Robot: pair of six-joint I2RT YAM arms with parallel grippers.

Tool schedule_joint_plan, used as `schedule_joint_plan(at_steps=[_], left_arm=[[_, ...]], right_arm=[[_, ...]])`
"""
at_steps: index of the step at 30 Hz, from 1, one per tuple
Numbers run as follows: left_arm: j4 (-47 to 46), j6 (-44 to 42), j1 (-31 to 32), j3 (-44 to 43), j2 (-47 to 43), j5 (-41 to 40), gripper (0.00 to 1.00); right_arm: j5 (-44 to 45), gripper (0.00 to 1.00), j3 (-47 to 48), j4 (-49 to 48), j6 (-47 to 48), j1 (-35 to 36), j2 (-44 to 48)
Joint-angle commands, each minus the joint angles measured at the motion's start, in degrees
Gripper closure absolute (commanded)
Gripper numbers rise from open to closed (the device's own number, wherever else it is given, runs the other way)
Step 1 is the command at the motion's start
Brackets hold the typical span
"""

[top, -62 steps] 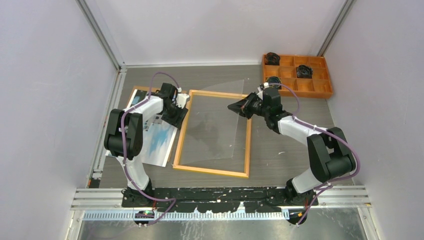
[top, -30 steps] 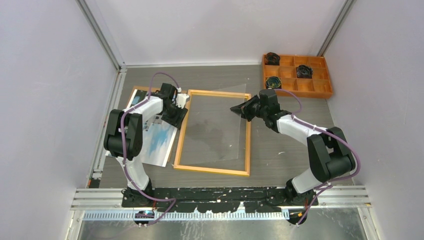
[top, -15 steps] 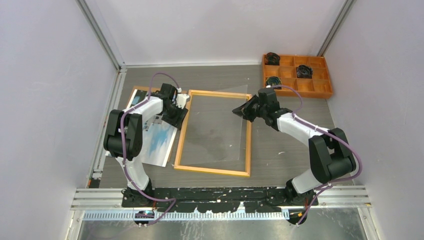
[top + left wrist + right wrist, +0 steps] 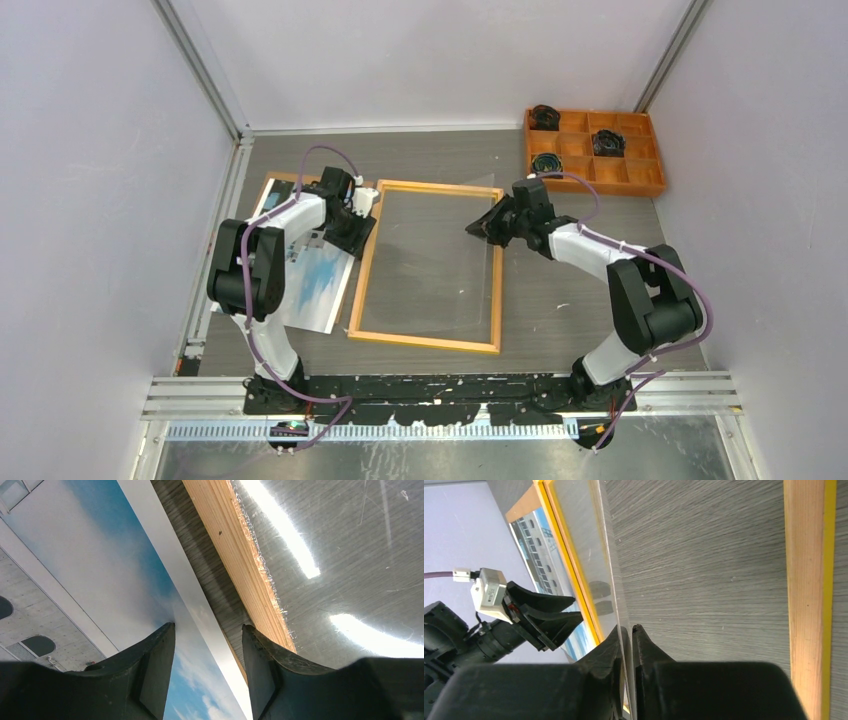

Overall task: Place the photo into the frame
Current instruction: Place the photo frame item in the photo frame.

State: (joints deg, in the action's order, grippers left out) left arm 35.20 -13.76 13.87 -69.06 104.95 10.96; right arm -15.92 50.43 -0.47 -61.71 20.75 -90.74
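Observation:
The frame [image 4: 362, 262] lies flat mid-table, its yellow-edged wooden rails visible in the right wrist view [image 4: 806, 580] and the left wrist view [image 4: 240, 560]. The photo [image 4: 315, 290] lies face up left of it, blue sky and white building showing [image 4: 100, 570]. My left gripper [image 4: 352, 225] is open, low over the photo's right edge [image 4: 207, 635], one fingertip on the print, the other by the frame's left rail. A clear sheet [image 4: 430, 255] is tilted over the frame. My right gripper [image 4: 488, 224] is partway along the sheet's right side, jaws a sliver apart around its edge [image 4: 629, 628].
An orange compartment tray [image 4: 595, 150] with dark coiled items stands at the back right. A brown board corner [image 4: 283, 177] pokes out from under the photo's far end. Walls close in left, right and behind. Bare grey table [image 4: 570, 300] lies right of the frame.
The right gripper has lowered the clear sheet closer to the frame, still tilted, and its jaws have eased apart slightly. The left arm has not moved.

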Motion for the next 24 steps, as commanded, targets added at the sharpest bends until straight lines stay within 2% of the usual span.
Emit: schedule_joint_plan(at_steps=[1, 3, 5, 7, 9, 12, 17, 24], left_arm=[[1.9, 1.2, 1.1, 1.6, 0.2, 4.6, 0.46], [1.9, 1.1, 1.1, 1.6, 0.2, 4.5, 0.46], [1.8, 1.0, 1.1, 1.6, 0.3, 4.4, 0.46], [1.8, 1.0, 1.1, 1.6, 0.3, 4.4, 0.46], [1.8, 0.9, 1.1, 1.6, 0.3, 4.4, 0.46], [1.8, 1.0, 1.1, 1.6, 0.2, 4.3, 0.47], [1.8, 1.0, 1.1, 1.5, 0.4, 4.3, 0.47], [1.8, 1.0, 1.1, 1.6, 0.7, 4.2, 0.47]], right_arm=[[-1.3, 0.84, 2.4, -0.9, 2.8, 0.6, -0.2], [-1.5, 0.76, 2.9, -0.3, 4.2, 0.6, -0.6], [-1.6, 0.63, 3.5, 0.0, 5.6, 0.6, -0.8], [-1.7, 0.47, 4.1, 1.7, 6.9, 0.6, -1.1], [-0.6, 0.27, 6.2, 5.7, 9.9, 1.2, -1.4], [1.7, 0.09, 8.4, 10.0, 12.6, 2.2, -2.2], [6.8, 0.00, 11.5, 16.0, 15.3, 4.2, -3.8], [17.5, 0.00, 17.7, 26.7, 18.7, 7.8, -6.8]])
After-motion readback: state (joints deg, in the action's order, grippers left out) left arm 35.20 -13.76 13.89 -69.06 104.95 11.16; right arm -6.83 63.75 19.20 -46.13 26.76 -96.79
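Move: My right hand holds the clear sheet by its raised right edge. The middle of the frame opening lies about 8 cm to this hand's left, 4 cm back and some 9 cm below. The middle of the frame's right bar is about 5 cm to its right, 4 cm back and 9 cm down. From my left hand, low over the frame's left bar, the frame opening's middle is about 12 cm right, 3 cm back and 2 cm lower. I open my right fingers from nearly shut to fully wide and let go of the clear sheet's right edge, almost staying in place. As they spread, I roll the hand about 20 degrees, its left side sinking and swinging a little counter-clockwise. Then I sink about 2 cm towards the frame, easing back about 1 cm. ##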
